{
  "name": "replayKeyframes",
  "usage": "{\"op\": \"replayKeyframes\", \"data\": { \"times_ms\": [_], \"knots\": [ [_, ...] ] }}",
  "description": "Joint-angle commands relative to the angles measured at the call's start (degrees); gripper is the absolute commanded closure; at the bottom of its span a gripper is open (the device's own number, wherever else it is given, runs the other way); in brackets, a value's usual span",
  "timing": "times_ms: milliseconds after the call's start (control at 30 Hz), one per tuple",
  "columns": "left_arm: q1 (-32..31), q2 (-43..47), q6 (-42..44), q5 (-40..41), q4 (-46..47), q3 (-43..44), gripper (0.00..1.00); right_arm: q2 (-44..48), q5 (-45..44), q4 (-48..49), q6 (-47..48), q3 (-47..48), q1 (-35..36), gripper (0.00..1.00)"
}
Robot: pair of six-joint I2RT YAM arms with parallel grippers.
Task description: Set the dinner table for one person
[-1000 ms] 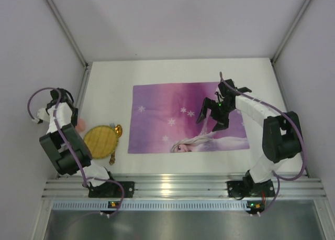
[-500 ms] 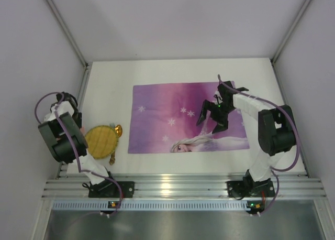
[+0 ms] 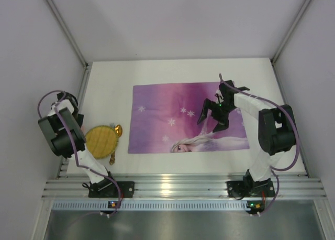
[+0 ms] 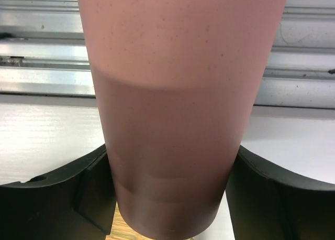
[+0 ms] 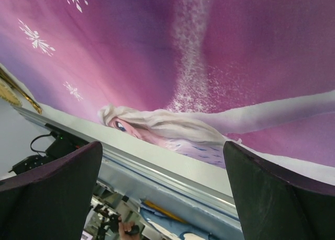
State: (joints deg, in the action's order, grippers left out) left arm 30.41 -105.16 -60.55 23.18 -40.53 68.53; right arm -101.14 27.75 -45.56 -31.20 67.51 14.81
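A pink cup [image 4: 178,119] stands upright and fills the left wrist view. My left gripper [image 4: 170,198] is shut on the pink cup, with a black finger [image 4: 89,193] pressed against each side low down. From above, the left arm [image 3: 62,135] hides both the cup and the gripper. Beside it on the white dinner table [image 3: 110,83] lies a round yellow plate [image 3: 101,139], with gold cutlery [image 3: 116,131] next to it. My right gripper [image 3: 211,117] hangs open over the purple placemat [image 3: 167,109], nothing between its fingers [image 5: 52,187].
Pale grey panels wall the table on the left, back and right. A silver aluminium rail [image 3: 178,187] runs along the near edge and carries both arm bases. The placemat [image 5: 209,51] fills most of the right wrist view.
The left arm swung over the pink cup, which showed beside the plate a second ago and is now covered from above. Its jaws have narrowed onto the cup. The right arm barely moved.
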Motion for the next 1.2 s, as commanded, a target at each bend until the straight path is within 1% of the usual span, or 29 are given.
{"op": "replayKeyframes", "data": {
  "times_ms": [0, 67, 100, 167, 200, 333, 467, 533, 567, 600, 633, 667, 700, 733, 767, 800, 833, 867, 900, 933, 967, 1000, 1033, 1067, 1100, 1133, 1167],
  "knots": [
    [0.35, 0.74, 6.41, -1.82, 3.61, 1.61, 0.83, 1.47, 0.29, 1.35, 0.44, 0.52, -0.66, 0.0],
    [0.0, 2.06, 9.47, -3.22, 4.15, 1.43, 0.9, 2.0, 0.11, 1.35, 0.35, 1.14, -0.92, 0.0],
    [-0.7, 2.59, 10.62, -3.66, 4.58, 1.43, 0.95, 2.52, -0.23, 1.26, 0.26, 1.49, -1.1, 0.0],
    [-1.76, 4.52, 14.3, -4.28, 4.76, 1.6, 1.0, 3.06, -0.32, 1.09, 0.35, 2.8, -1.36, 0.0],
    [-3.07, 5.4, 16.15, -6.2, 5.28, 1.34, 1.0, 3.49, -0.59, 0.83, 0.44, 3.33, -1.53, 0.0],
    [-7.03, 10.15, 24.67, -8.32, 5.91, 1.25, 1.0, 4.55, -0.94, -0.23, 1.05, 6.49, -2.5, 0.0],
    [-10.54, 13.4, 28.64, -11.39, 2.23, 3.35, 1.0, 6.22, -0.76, -0.49, 0.79, 7.55, -3.2, 0.0],
    [-13.0, 14.11, 31.44, -15.08, 0.64, 4.15, 1.0, 7.54, -0.5, -0.49, 0.7, 7.9, -3.47, 0.0],
    [-13.79, 15.33, 32.77, -18.23, 1.15, 4.07, 1.0, 8.06, -0.07, -0.32, 1.05, 8.25, -3.64, 0.0],
    [-15.46, 15.95, 33.91, -20.61, 1.25, 3.98, 1.0, 9.11, 2.03, 0.73, 1.23, 8.6, -3.73, 0.0],
    [-16.34, 16.74, 35.92, -26.9, 1.51, 3.89, 1.0, 9.82, 3.61, 1.78, 1.4, 9.13, -4.17, 0.0],
    [-18.0, 18.05, 37.08, -31.05, 2.21, 3.63, 1.0, 10.69, 5.8, 5.27, 0.8, 9.14, -4.35, 0.0],
    [-18.72, 18.59, 38.31, -35.27, 4.04, 3.45, 1.0, 12.79, 10.96, 7.66, 0.18, 9.05, -4.52, 0.0],
    [-19.59, 19.11, 39.97, -40.27, 4.58, 3.45, 1.0, 13.77, 13.71, 10.64, -0.69, 8.87, -4.61, 0.0],
    [-20.73, 19.82, 40.86, -48.84, 5.28, 3.45, 1.0, 14.82, 16.43, 13.63, -3.23, 8.7, -4.7, 0.0],
    [-23.27, 20.26, 41.74, -53.45, 6.07, 3.54, 1.0, 16.49, 21.77, 20.1, -4.73, 8.43, -4.61, 0.0],
    [-24.86, 20.52, 43.14, -59.16, 5.99, 3.97, 1.0, 17.11, 24.26, 23.64, -8.31, 8.17, -4.7, 0.0],
    [-27.75, 20.79, 43.5, -63.3, 6.08, 3.98, 1.0, 17.73, 26.37, 30.9, -10.44, 7.82, -4.7, 0.0],
    [-28.91, 20.96, 43.68, -66.74, 6.69, 3.98, 1.0, 18.43, 29.79, 34.45, -12.46, 7.03, -4.61, 0.0],
    [-29.96, 21.14, 42.81, -69.82, 6.96, 3.98, 1.0, 18.61, 31.3, 38.23, -14.57, 6.59, -4.7, 0.0],
    [-32.41, 21.32, 42.1, -77.51, 7.83, 3.8, 1.0, 18.61, 32.53, 44.18, -18.51, 6.33, -4.7, 0.0],
    [-33.48, 21.58, 41.05, -80.8, 9.14, 3.54, 1.0, 18.35, 34.37, 47.11, -20.29, 6.15, -4.79, 0.0],
    [-34.53, 22.1, 38.61, -83.71, 11.24, 3.54, 1.0, 18.18, 35.35, 50.27, -25.0, 5.8, -4.79, 0.0],
    [-36.72, 22.46, 37.02, -86.26, 12.92, 3.19, 1.0, 17.91, 36.32, 59.7, -28.27, 5.27, -4.7, 0.0],
    [-37.79, 22.89, 32.91, -91.59, 14.85, 2.84, 1.0, 17.82, 37.54, 64.67, -31.69, 4.05, -4.79, 0.0],
    [-38.84, 23.6, 31.48, -92.86, 18.0, 2.14, 1.0, 17.47, 37.99, 68.98, -34.69, 3.86, -4.79, 0.0],
    [-41.29, 24.04, 29.9, -93.66, 19.6, 1.44, 1.0, 16.86, 38.43, 75.03, -39.24, 3.86, -4.79, 0.0]
  ]
}}
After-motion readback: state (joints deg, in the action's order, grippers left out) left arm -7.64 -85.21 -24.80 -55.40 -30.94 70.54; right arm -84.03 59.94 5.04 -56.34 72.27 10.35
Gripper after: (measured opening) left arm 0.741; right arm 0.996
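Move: The placemat, over which the pink cup already in the left fingers is taken, has its middle about 59 cm right of that hand, 5 cm farther out and 4 cm lower. The yellow plate lies some 10 cm to the hand's right and 9 cm back, the gold cutlery about 18 cm right and 9 cm back. From the right hand, the cup is roughly 68 cm left, 1 cm farther out and 4 cm lower. The pink cup, kept in the left hand's steady grip, is first lifted forward, then swung right some 40 cm and up about 20 towards the right hand, over the placemat, the wrist turning clockwise until its fingers point right. Open and empty, the right hand rises about 28 cm, slightly forward and left, tipping up some 65 degrees to point level at the cup. ##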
